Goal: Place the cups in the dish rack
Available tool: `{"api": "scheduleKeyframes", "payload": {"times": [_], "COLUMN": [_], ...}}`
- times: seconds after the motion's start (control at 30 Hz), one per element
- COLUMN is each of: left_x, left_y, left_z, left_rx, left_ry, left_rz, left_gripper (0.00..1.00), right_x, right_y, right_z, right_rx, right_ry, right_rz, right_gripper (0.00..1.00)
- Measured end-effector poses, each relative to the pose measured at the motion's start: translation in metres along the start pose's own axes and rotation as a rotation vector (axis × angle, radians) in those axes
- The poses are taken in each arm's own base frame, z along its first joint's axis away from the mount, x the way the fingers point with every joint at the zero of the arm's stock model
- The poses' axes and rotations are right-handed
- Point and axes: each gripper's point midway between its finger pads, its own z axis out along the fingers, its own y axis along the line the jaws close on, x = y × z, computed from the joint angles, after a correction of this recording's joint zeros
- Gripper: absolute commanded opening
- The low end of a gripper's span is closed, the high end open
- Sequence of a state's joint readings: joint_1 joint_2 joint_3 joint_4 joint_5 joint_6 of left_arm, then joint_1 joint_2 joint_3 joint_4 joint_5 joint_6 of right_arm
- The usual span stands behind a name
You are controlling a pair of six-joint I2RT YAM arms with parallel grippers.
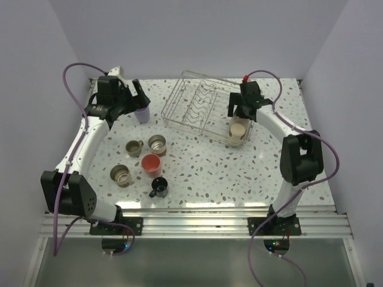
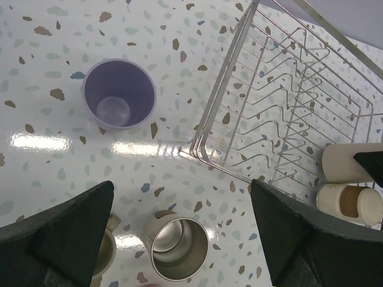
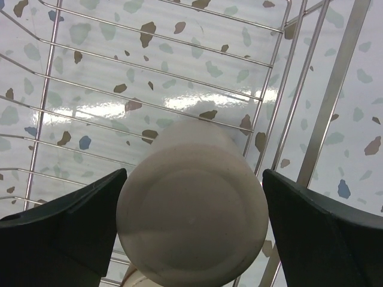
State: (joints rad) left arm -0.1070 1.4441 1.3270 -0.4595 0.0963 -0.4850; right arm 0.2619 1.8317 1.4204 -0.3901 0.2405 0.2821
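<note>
The wire dish rack [image 1: 197, 104] stands at the back centre. My right gripper [image 1: 240, 117] is over its near right corner, its fingers open around a beige tumbler [image 3: 191, 215], bottom towards the wrist camera; another beige cup [image 1: 239, 133] lies below it in the rack. My left gripper [image 1: 139, 94] is open and empty above the lavender cup [image 1: 142, 113], which stands upright left of the rack [image 2: 287, 101]. Three grey metal cups [image 1: 157, 143] [image 1: 133, 147] [image 1: 121, 175], a coral tumbler [image 1: 151, 163] and a black mug [image 1: 159, 188] stand on the table's left half.
The speckled table [image 1: 227, 173] has white walls at the back and both sides. In the left wrist view the lavender cup [image 2: 119, 94] is upper left, a metal cup [image 2: 178, 246] sits between my fingers, and both beige cups [image 2: 350, 162] show at the right.
</note>
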Motion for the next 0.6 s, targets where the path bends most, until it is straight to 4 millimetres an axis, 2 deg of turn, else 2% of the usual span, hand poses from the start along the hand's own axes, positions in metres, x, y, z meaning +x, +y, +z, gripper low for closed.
{"api": "scheduleKeyframes", "payload": {"times": [0.23,0.37,0.5,0.6], "left_x": [0.001,0.003,0.008,0.009], "left_y": [0.002,0.009,0.025,0.035], "left_z": [0.000,-0.001,-0.002,-0.004], "left_rx": [-0.013,-0.048,-0.126,-0.176], "left_ry": [0.002,0.007,0.022,0.028], "left_rz": [0.000,0.005,0.003,0.001], "left_gripper": [1.00,1.00,1.00,1.00], "right_x": [0.001,-0.011,-0.051,-0.091], "right_y": [-0.001,0.001,0.008,0.013], "right_z": [-0.002,-0.011,-0.037,-0.071], "right_rx": [0.003,-0.005,-0.039,-0.078], "right_ry": [0.009,-0.007,-0.091,-0.190], "right_rz": [-0.002,0.003,0.029,0.055], "right_gripper": [0.98,0.98,0.99,0.99]}}
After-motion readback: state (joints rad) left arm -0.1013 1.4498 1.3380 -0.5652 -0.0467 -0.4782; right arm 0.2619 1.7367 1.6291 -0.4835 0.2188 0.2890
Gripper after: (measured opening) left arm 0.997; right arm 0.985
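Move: The left hand's next cup, the purple one, stands about 8 cm ahead, 3 cm to the left and 19 cm below. From that cup, the steel mug is some 12 cm nearer the base and 7 cm right, the green mug 14 cm nearer and 2 cm left. The right hand, already open, straddles the upturned tall beige cup, its middle about 5 cm below; the small beige cup is 7 cm back and 1 cm left, 8 cm down. The purple cup lies roughly 40 cm left of this hand, 2 cm ahead and 7 cm lower. After a brief pause, the right fingers, staying wide open, come free of the tall beige cup and rise ever faster out of the rack, about 12 cm almost straight up, tipping upward some 10 degrees. Late on, the open left hand starts towards the purple cup: some 3 cm left, sinking 2 cm, rolling slightly and turning counter-clockwise. ##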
